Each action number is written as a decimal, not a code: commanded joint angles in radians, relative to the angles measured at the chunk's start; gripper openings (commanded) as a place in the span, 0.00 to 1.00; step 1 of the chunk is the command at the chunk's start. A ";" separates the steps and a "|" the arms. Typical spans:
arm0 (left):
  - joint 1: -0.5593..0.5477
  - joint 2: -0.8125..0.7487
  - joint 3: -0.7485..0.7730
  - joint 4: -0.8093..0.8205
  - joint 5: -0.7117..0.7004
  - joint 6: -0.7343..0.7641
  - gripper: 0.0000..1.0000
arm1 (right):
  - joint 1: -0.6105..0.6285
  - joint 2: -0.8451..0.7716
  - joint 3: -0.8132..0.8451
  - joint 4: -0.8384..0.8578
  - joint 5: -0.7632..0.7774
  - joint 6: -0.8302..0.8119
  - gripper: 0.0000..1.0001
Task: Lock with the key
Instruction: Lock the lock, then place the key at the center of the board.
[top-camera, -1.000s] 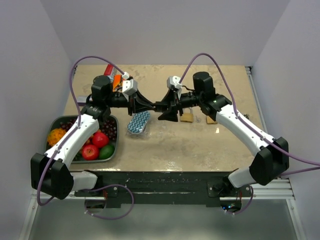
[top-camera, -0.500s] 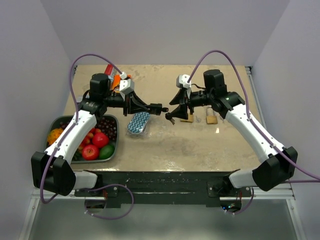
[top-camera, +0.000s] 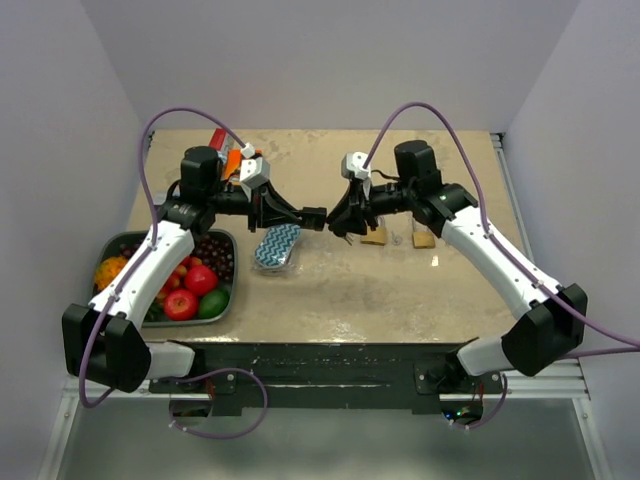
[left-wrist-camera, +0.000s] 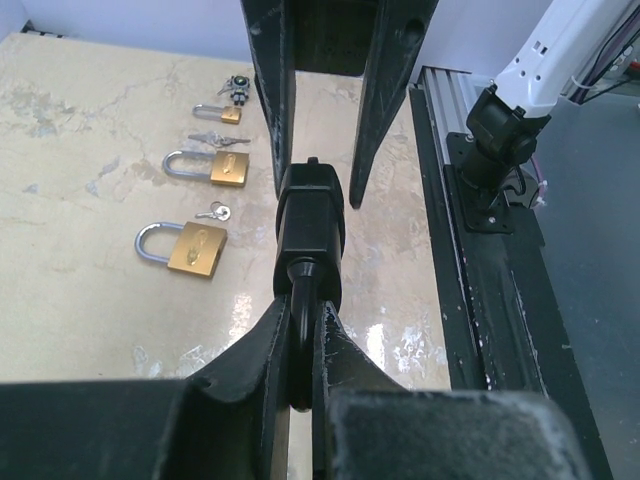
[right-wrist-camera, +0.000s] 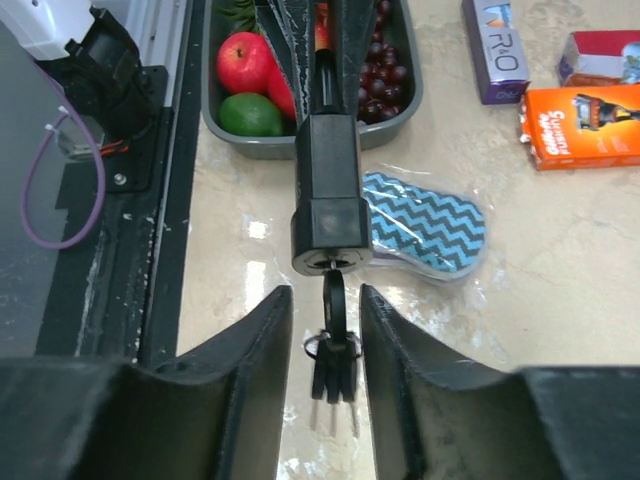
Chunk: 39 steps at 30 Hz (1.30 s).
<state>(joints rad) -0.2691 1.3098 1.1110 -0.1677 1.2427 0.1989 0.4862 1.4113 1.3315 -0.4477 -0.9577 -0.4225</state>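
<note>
A black padlock (top-camera: 315, 216) hangs in the air over the middle of the table. My left gripper (left-wrist-camera: 300, 320) is shut on its shackle, with the lock body (left-wrist-camera: 311, 215) pointing to the right. A key (right-wrist-camera: 334, 295) sticks out of the keyhole at the lock's (right-wrist-camera: 330, 190) bottom end, and a ring with spare keys (right-wrist-camera: 335, 370) dangles from it. My right gripper (right-wrist-camera: 326, 300) straddles that key, open, with a small gap on each side. In the top view the right gripper (top-camera: 338, 222) meets the lock end-on.
Three brass padlocks (left-wrist-camera: 195, 248) (left-wrist-camera: 225, 167) (left-wrist-camera: 228, 113) lie with small keys on the table below my right arm. A blue zigzag packet (top-camera: 277, 246) lies under the left gripper. A grey fruit tray (top-camera: 225, 290) sits near left, boxes (right-wrist-camera: 585, 125) at the back left.
The right gripper pulled back to the right, then returned to the lock's key end with its jaws narrower. The left gripper kept hold of the padlock, shifting slightly.
</note>
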 joint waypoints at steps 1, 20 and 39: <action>-0.004 -0.057 0.036 0.102 0.040 -0.033 0.00 | 0.015 -0.003 0.038 -0.008 0.016 -0.038 0.33; 0.130 0.019 0.064 0.074 0.074 0.037 0.00 | -0.340 -0.054 -0.064 -0.422 0.054 -0.340 0.00; -0.013 0.075 0.070 -0.354 -0.069 0.505 0.00 | -0.818 0.156 -0.268 -0.619 0.410 -0.699 0.00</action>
<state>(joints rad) -0.2131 1.3632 1.1244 -0.3424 1.1904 0.4541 -0.3321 1.5604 1.0908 -1.0481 -0.5873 -1.0580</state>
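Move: The key's black head, its blade in the black lock's keyhole, sits between the right hand's open fingertips, about 1 cm to that hand's left; the lock's middle is some 5 cm left. From the left hand, which holds the lock by its shackle, the key is about 9 cm right and 1 cm back. On the table, some 27 cm below, the nearer gold padlock lies 14 cm ahead and 11 cm right of the right hand, the blue zigzag pouch 11 cm ahead and 15 cm left. The right fingers close on the key head, then draw it right, straight out of the black lock, and keep going fast: about 31 cm right and 20 cm down, bowing slightly forward and back, the wrist swinging clockwise and tipping down. The left hand keeps its grip on the shackle, shifts some 5 cm forward and left, then sinks and comes partly back. ##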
